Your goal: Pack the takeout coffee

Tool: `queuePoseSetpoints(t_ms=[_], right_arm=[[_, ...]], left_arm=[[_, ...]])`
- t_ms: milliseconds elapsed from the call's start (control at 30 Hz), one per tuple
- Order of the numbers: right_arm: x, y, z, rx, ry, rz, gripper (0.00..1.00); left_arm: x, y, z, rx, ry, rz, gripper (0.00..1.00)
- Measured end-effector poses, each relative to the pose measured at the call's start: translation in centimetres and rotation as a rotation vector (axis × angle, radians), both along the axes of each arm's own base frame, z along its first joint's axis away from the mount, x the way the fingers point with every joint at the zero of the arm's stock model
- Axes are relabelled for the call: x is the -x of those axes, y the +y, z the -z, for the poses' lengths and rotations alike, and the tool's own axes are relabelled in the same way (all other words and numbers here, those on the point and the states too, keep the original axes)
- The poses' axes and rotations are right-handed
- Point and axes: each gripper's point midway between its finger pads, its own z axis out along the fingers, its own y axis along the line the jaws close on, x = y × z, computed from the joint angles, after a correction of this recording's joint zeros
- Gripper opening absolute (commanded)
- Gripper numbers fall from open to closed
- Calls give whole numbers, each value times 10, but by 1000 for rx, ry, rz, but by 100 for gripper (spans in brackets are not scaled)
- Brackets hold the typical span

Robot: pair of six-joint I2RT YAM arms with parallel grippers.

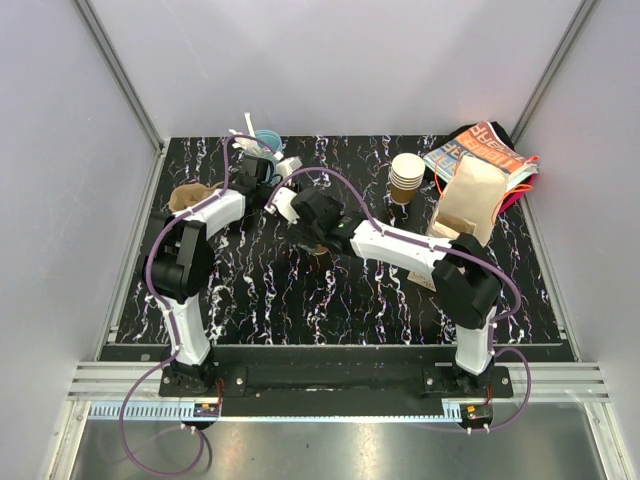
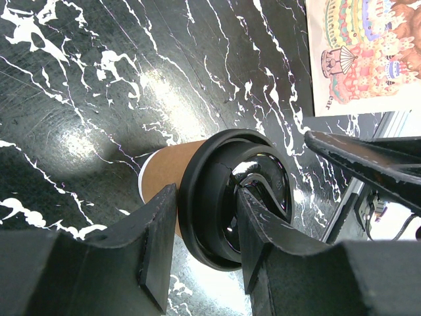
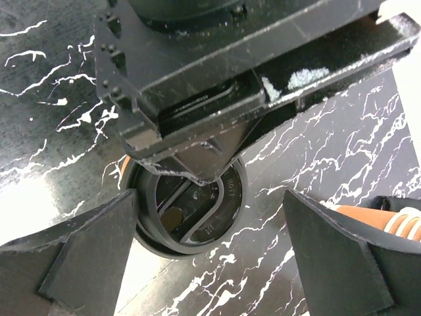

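The takeout coffee (image 2: 164,172) is a brown paper cup with a black lid (image 2: 217,191), standing on the black marbled table. My left gripper (image 2: 204,220) is shut on the lid's rim, with one finger (image 2: 154,243) outside the rim and the other (image 2: 263,250) in the lid's recess. The right wrist view looks down on the lid (image 3: 200,220) with the left gripper's body (image 3: 217,85) above it. My right gripper (image 3: 210,253) is open wide; its left finger (image 3: 79,257) is beside the lid and its right finger (image 3: 342,257) is well clear. In the top view the cup (image 1: 321,249) is mostly hidden under the arms.
A stack of nested brown cups (image 1: 406,177) stands at the back right, beside a tan paper bag (image 1: 468,198) lying on a colourful printed bag (image 1: 485,150). A light-blue cup with white utensils (image 1: 265,143) is at the back left. A brown object (image 1: 190,195) sits at the left edge.
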Motion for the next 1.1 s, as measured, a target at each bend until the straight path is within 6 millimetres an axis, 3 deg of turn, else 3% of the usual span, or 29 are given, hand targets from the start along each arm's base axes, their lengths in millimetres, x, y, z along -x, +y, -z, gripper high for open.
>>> queuePoseSetpoints(t_ms=[300, 400, 467, 600, 867, 1100], right_arm=[[2, 2, -1, 1, 8, -3, 84], [6, 8, -10, -27, 60, -34, 73], [7, 12, -15, -55, 87, -58, 61], [12, 4, -22, -83, 152, -106, 49], [24, -8, -14, -89, 273, -207, 45], [38, -5, -5, -69, 329, -296, 42]], left_arm=[[0, 0, 0, 2, -3, 0, 31], [0, 0, -1, -1, -2, 3, 33], [-1, 0, -1, -5, 1, 6, 33], [-1, 0, -2, -14, 7, 13, 36], [-1, -1, -2, -22, 27, 19, 43], [-1, -1, -2, -29, 37, 21, 46]])
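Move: The coffee cup's black lid lies just under the right hand, about 1 cm ahead and 3 cm below its open fingers. The stacked cups stand some 20 cm to the right and 12 cm farther out than that hand, the blue bucket about 9 cm left and 13 cm out, both about 7 cm lower. From the left hand, already at the rim, the lid's middle lies about 3 cm right, level in reach and height. The right hand lifts off-centre, draws back about 4 cm over the lid, fingers half-closing and tipping down 20 degrees. ##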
